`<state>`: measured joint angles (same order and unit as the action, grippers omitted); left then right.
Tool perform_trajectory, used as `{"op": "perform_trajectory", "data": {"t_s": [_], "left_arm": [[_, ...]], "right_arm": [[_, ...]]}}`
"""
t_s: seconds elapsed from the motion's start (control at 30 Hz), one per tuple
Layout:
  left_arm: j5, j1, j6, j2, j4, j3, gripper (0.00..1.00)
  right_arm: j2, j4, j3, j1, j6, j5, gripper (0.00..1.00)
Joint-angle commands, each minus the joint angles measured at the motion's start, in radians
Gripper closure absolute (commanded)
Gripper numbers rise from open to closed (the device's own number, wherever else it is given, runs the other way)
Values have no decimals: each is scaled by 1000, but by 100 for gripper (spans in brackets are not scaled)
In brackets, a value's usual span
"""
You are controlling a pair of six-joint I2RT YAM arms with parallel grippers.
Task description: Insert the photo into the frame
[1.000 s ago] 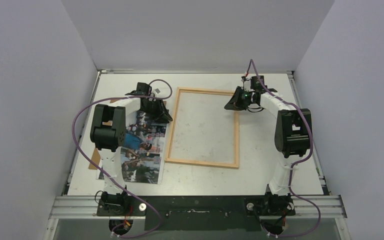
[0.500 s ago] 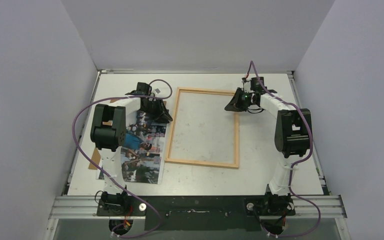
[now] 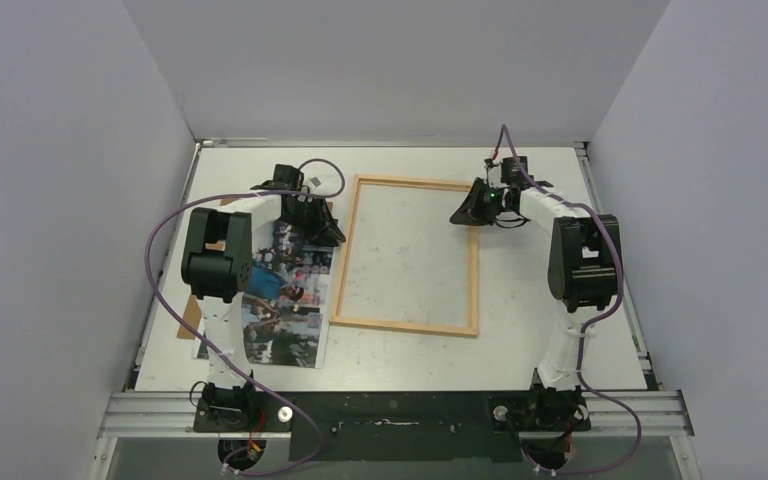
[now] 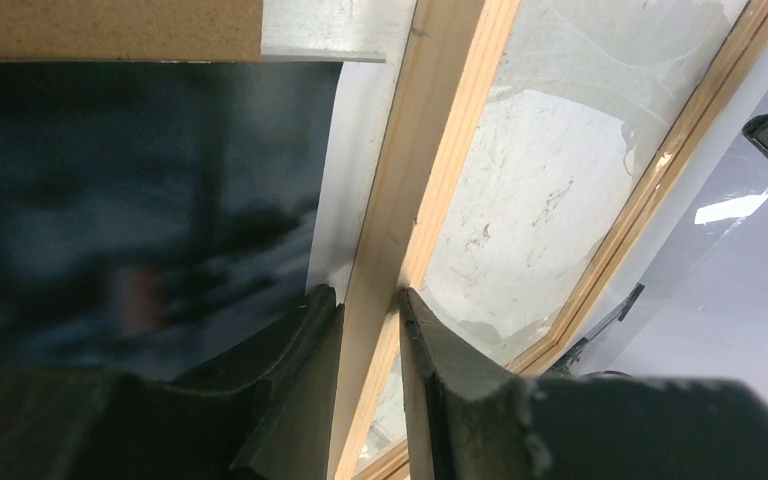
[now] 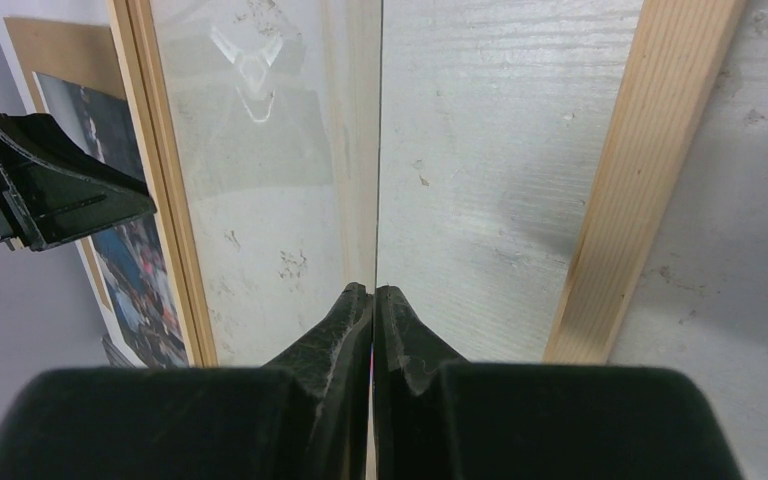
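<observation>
The light-wood frame (image 3: 405, 325) lies flat mid-table. My left gripper (image 3: 332, 235) is shut on its left rail (image 4: 430, 130); the wood fills the gap between my fingers at the left gripper (image 4: 368, 295). The photo (image 3: 285, 300) lies face up left of the frame and shows dark and blurred as the photo (image 4: 110, 200). My right gripper (image 3: 465, 208) hovers over the frame's far right corner. In its wrist view the right gripper (image 5: 373, 290) is shut on a thin clear sheet (image 5: 378, 150) seen edge-on, with the frame's right rail (image 5: 650, 170) beyond.
A brown backing board (image 3: 192, 315) lies under the photo, its edge showing as the board (image 4: 110, 28). The left arm's body hides part of the photo from above. Grey walls close in three sides of the table.
The right gripper has come down slightly with the clear sheet. The left gripper, frame and photo have not moved.
</observation>
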<state>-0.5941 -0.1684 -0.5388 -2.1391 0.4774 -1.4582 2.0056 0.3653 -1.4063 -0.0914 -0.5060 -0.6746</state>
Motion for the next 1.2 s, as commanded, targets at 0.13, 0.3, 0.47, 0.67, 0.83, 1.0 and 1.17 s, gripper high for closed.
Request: {"op": "perform_trajectory", "data": {"t_s": [0.13, 0.3, 0.47, 0.67, 0.83, 1.0, 1.17], "left_arm": [[19, -14, 25, -34, 28, -31, 74], [18, -16, 26, -34, 27, -30, 74], [19, -16, 23, -33, 28, -30, 74], [23, -16, 25, -32, 39, -39, 74], [22, -16, 27, -35, 52, -54, 74], [13, -9, 24, -49, 97, -91, 74], [25, -11, 19, -31, 83, -77, 74]], "right_arm": [[3, -79, -6, -10, -22, -32, 100], [4, -77, -8, -13, -33, -26, 97], [-4, -59, -9, -14, -40, -12, 92], [-13, -40, -9, -12, -60, 1, 78], [-31, -41, -9, -14, -90, 5, 64], [-40, 22, -36, -20, -105, 18, 51], [-64, 108, -50, -33, -79, 98, 46]]}}
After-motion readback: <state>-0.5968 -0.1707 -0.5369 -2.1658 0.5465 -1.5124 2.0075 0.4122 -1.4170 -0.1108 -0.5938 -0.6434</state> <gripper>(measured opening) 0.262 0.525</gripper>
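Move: The right hand pinches the right edge of the clear sheet, whose middle lies about 9 cm to its left, 6 cm back and 5 cm lower. The frame's right bar runs some 5 cm to its right, level with it and 6 cm down. The left hand has the frame's left bar between its fingertips; the sheet's middle is about 11 cm right of the left hand and 3 cm back. Right fingers open about halfway, unpinching the clear sheet, and drift 1 cm left, left hand still straddling its bar. ##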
